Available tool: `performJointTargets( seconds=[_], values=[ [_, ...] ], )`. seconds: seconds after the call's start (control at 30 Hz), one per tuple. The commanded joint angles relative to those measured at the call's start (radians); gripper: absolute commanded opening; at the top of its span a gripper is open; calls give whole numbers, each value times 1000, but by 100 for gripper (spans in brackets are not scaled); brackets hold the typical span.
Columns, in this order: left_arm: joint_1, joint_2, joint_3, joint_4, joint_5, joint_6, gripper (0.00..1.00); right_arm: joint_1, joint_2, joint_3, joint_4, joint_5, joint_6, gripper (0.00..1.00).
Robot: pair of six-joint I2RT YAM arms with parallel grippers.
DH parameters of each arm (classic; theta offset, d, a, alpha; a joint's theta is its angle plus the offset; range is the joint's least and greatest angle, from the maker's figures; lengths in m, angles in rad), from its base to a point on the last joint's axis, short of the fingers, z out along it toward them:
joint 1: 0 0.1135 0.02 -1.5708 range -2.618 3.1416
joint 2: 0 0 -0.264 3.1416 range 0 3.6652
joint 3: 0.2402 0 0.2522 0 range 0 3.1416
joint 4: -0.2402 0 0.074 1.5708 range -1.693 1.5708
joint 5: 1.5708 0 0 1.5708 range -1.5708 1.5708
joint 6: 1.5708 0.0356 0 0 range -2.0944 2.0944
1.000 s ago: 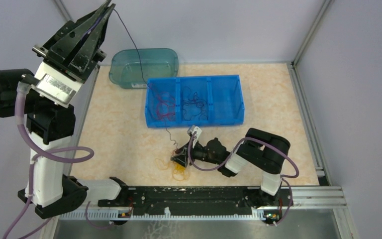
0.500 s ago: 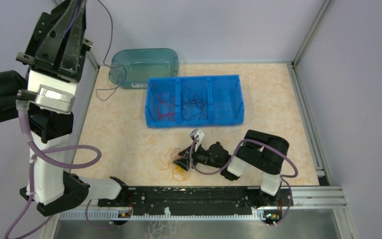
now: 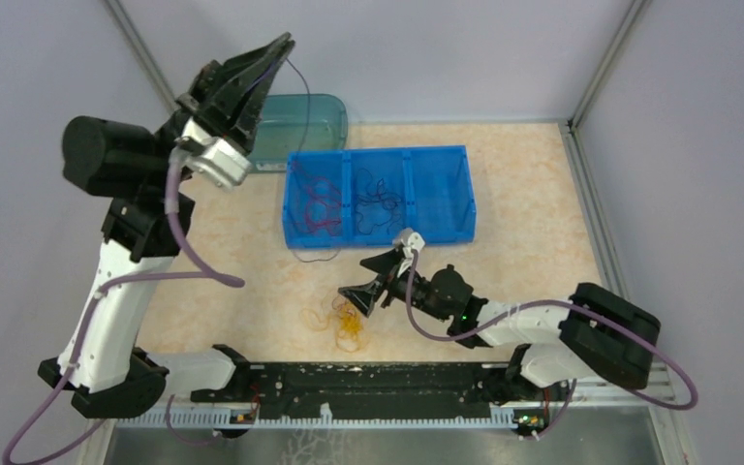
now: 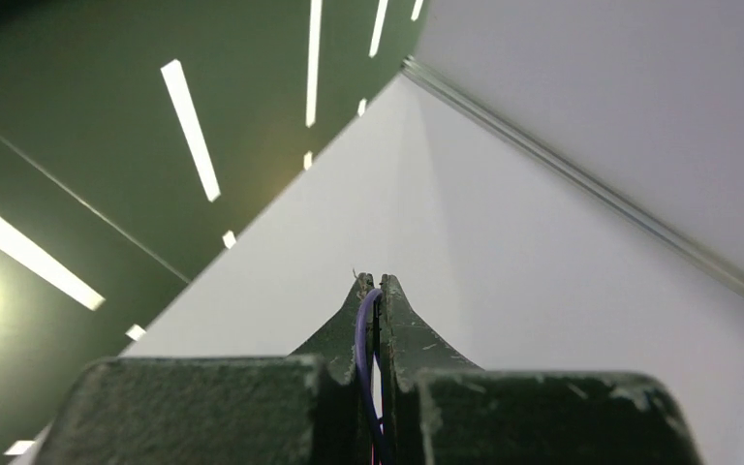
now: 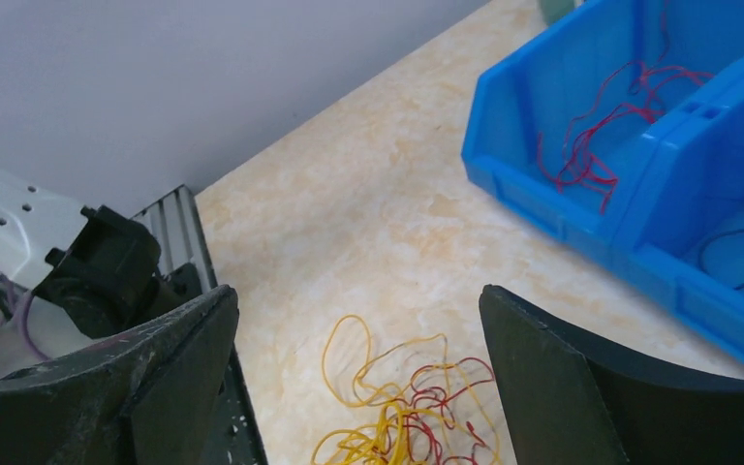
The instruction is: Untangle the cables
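My left gripper (image 3: 284,46) is raised high at the back left, shut on a dark purple cable (image 4: 365,334) that runs between its fingertips. That cable hangs down, and its tail (image 3: 316,257) lies on the table in front of the blue bin (image 3: 380,238). A clump of yellow and red cables (image 3: 347,325) lies near the front edge. My right gripper (image 3: 361,281) hovers just over it, open and holding nothing. In the right wrist view the clump (image 5: 412,407) shows between the spread fingers (image 5: 189,344). Red cables (image 3: 320,208) and dark cables (image 3: 380,201) lie in the bin.
The blue bin has three compartments; red strands (image 5: 596,145) fill its left one. A teal tub (image 3: 300,121) stands behind the bin at the back left. The black base rail (image 3: 368,383) runs along the near edge. Walls close in the left, back and right.
The right gripper has opened, letting go of the clump, and risen off it. The left arm has swung right toward the bin, carrying the purple cable, now free of the clump.
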State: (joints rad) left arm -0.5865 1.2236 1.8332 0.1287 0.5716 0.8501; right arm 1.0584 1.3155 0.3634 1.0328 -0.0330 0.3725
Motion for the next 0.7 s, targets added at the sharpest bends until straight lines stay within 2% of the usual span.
performJointTargets(
  seconds=[0.0,0.27,0.67],
  values=[
    [-6,-7,-74,-6,0,-15,0,2,-142,28,-160,162,-53,96],
    [-47,80,-164,37,-134,-117,0,-1,-324,8,-433,521,-50,95],
    [-52,263,-187,148,-220,-113,0,-2,-437,-52,-452,628,-82,95]
  ],
)
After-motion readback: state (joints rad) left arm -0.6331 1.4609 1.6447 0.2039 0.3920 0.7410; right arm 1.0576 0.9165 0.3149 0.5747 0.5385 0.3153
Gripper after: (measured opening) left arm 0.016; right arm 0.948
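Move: The left hand, holding a purple cable high up, has the blue box's middle compartment with the dark cables about 23 cm ahead, 10 cm to its right and some 65 cm below. The red-cable compartment lies equally far ahead, 5 cm left; the yellow-red tangle 7 cm back, 3 cm right, near table level. For the right hand, the middle compartment is 26 cm ahead, 6 cm right, 15 cm lower, and the tangle 4 cm back, 2 cm left, 18 cm below. Still pinching the purple cable, the left hand swoops down and forward about 15 cm each way and some 9 cm right, towards the middle compartment, its fingers swinging round about 25 degrees to point more forward. The empty right hand backs off from the tangle, some 11 cm right and 5 cm forward, turning about 30 degrees clockwise with fingers staying wide open. ##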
